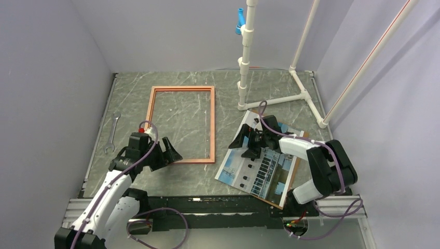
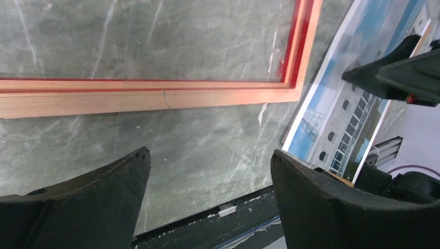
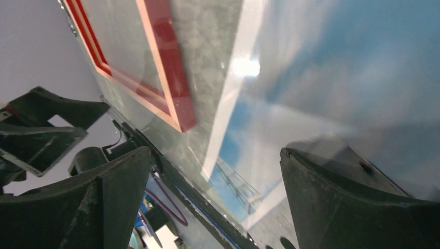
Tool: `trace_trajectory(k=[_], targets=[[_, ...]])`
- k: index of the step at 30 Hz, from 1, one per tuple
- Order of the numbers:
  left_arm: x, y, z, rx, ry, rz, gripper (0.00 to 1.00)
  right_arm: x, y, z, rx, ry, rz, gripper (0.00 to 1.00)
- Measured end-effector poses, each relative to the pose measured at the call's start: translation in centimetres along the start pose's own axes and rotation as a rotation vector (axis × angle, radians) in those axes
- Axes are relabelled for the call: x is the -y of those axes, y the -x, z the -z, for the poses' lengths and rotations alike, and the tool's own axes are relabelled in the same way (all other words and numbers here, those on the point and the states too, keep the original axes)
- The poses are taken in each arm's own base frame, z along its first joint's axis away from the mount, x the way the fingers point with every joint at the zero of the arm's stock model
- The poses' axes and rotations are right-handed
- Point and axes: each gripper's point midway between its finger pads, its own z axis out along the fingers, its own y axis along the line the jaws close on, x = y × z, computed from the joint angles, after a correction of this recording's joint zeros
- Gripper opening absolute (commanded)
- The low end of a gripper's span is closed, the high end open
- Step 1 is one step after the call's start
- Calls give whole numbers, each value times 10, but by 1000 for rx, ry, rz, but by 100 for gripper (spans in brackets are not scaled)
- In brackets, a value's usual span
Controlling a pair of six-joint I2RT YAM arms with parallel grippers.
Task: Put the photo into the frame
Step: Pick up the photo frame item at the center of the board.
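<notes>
The frame (image 1: 212, 124) lies flat on the table at centre left, orange-brown on top with a red inner lip (image 2: 155, 96) (image 3: 171, 62). The photo (image 1: 259, 168), a white building under blue sky, lies face up to the right of it, tilted (image 2: 332, 119) (image 3: 321, 78). My left gripper (image 1: 171, 154) hangs open over the frame's near left corner; in the left wrist view its fingers (image 2: 210, 171) have only bare table between them. My right gripper (image 1: 248, 147) is open just above the photo's far left part, and nothing is between its fingers (image 3: 215, 176).
A brown backing board (image 1: 293, 176) shows under the photo's right edge. A wrench (image 1: 112, 132) lies at the table's left edge. A white pipe stand (image 1: 244, 67) rises at the back, its feet spreading to the right. Walls close in on three sides.
</notes>
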Motion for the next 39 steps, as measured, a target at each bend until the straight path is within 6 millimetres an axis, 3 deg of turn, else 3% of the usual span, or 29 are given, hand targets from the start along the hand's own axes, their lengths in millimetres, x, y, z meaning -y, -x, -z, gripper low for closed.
trace_trajectory(k=[9, 18, 22, 29, 39], targets=[[-10, -17, -18, -51, -7, 28, 88, -33, 4, -32, -34, 148, 29, 98], [-20, -32, -33, -91, -7, 77, 87, -41, -3, -30, 15, 293, 1, 94], [-18, -32, -36, -95, -24, 80, 87, -44, -10, -27, 20, 363, -32, 83], [-14, -30, -35, -87, -42, 72, 88, -60, -11, -28, 8, 488, -65, 50], [-1, -24, -16, -54, -68, 52, 94, -68, -17, -27, -11, 550, -79, 12]])
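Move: About 4 cm to the right hand's left and a couple of centimetres below it lies the right edge of the clear sheet, roughly level with it fore and aft. The photo's middle is some 10 cm to this hand's right, 3 cm back and 3 cm below. The wooden frame's middle lies about 24 cm to its left and 12 cm farther out. From the left hand, the sheet's edge is roughly 24 cm to the right, about level fore and aft and 6 cm lower. Sweeping about 7 cm left across the photo towards the frame, the right hand goes for the clear sheet's edge, then rises some 3 cm while its fingers tilt up about 30 degrees to point nearly level to the left. Late on the wide-open fingers close most of the way and pinch the edge. The left hand, fingers still open, dips 5 cm beside the frame and comes back up about half of that. ##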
